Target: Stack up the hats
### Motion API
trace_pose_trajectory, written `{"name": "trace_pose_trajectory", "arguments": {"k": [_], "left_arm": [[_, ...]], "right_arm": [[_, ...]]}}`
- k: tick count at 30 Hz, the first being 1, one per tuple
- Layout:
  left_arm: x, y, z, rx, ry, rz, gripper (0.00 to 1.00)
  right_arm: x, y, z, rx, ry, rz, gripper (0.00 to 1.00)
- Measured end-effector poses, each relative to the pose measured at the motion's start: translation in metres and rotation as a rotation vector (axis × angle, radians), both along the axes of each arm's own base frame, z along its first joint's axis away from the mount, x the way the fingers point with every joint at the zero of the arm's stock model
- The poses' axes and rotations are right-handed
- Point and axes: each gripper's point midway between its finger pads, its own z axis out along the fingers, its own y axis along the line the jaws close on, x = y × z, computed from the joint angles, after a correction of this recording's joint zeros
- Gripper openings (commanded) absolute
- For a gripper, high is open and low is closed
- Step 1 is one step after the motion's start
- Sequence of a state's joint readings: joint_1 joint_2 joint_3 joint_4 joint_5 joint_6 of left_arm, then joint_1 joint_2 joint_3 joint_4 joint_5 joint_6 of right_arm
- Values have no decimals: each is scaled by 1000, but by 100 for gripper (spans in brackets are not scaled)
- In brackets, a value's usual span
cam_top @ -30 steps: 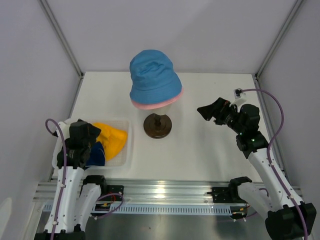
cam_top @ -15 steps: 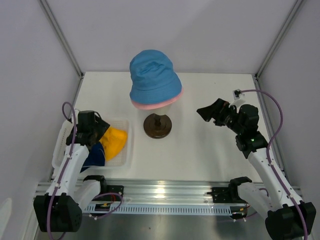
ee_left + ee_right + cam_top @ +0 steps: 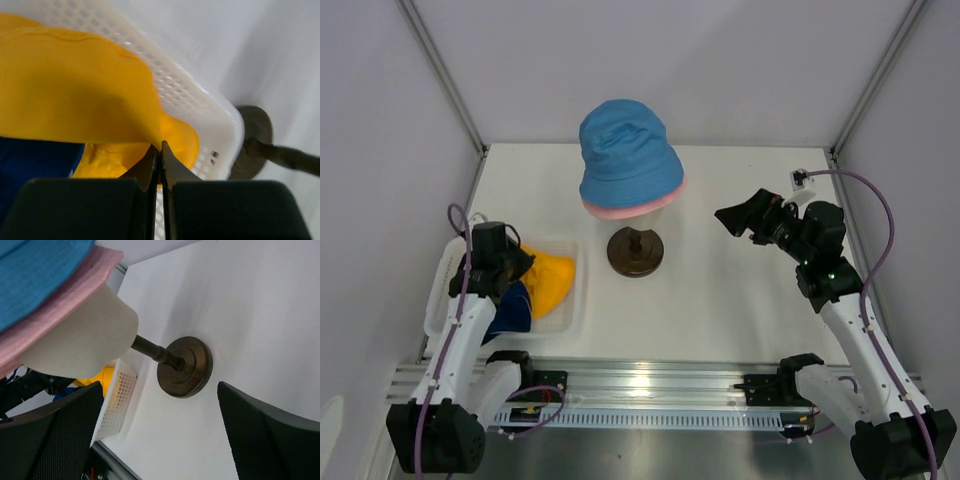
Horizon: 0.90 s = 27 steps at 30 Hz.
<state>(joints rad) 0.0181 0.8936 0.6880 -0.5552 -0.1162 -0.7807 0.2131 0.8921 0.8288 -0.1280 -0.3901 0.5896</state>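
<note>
A light blue hat point(image 3: 625, 150) sits over a pink hat point(image 3: 665, 201) on the beige head form; both also show in the right wrist view, blue point(image 3: 35, 270) above pink point(image 3: 65, 305). A yellow hat point(image 3: 550, 280) and a dark navy hat point(image 3: 512, 312) lie in the white tray point(image 3: 565, 322). My left gripper point(image 3: 517, 266) is in the tray. In the left wrist view it point(image 3: 161, 146) is shut on a fold of the yellow hat point(image 3: 75, 85), with the navy hat point(image 3: 30, 160) beside it. My right gripper point(image 3: 740, 220) is open and empty, right of the form.
The head form point(image 3: 85, 340) stands on a thin stem and a dark brown round base point(image 3: 636, 251) mid-table, close to the tray's right wall point(image 3: 200, 110). White walls and metal posts enclose the table on three sides.
My left arm has swung toward the tray and its gripper has come down onto the yellow hat. My right gripper has shifted slightly up and back.
</note>
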Motion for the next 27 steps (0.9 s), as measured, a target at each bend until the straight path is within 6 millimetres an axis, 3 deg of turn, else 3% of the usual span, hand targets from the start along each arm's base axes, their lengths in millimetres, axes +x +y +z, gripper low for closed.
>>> {"name": "trace_pose_trajectory", "arguments": {"k": [3,10,14,18,21,27], "left_arm": [[-3,-12,39,2,-90,-106,1],[-29,-22,229,145,-534,-262,1],[-57,-33,307,183,-718,-326,1],[-70,-45,354,188,-814,-394,1],[-67,-53,378,179,-853,-440,1],[-49,-73,395,124,-874,-556,1]], "right_arm": [[3,-5,22,-9,-25,-11,100],[7,-9,129,15,-242,6,99],[4,5,185,69,-368,89,99],[1,31,215,140,-437,220,99],[-8,67,233,167,-469,359,99],[-45,149,274,250,-515,622,100]]}}
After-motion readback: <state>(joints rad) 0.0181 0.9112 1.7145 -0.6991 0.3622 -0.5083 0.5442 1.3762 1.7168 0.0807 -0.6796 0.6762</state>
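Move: The left hand already pinches the yellow hat in the box; the blue hat on the head form, where it is headed, stands about 7 cm ahead, 24 cm right and 27 cm above. The navy hat lies roughly 6 cm back, 4 cm left and 10 cm below. For the empty right hand, the yellow hat's middle is some 37 cm left, 3 cm back and 23 cm below, with the blue hat between, about 17 cm left, 5 cm ahead and 12 cm up. Left hand hoists the pinched yellow hat some 40 cm, tilting up; open right hand rises, then swings left. ##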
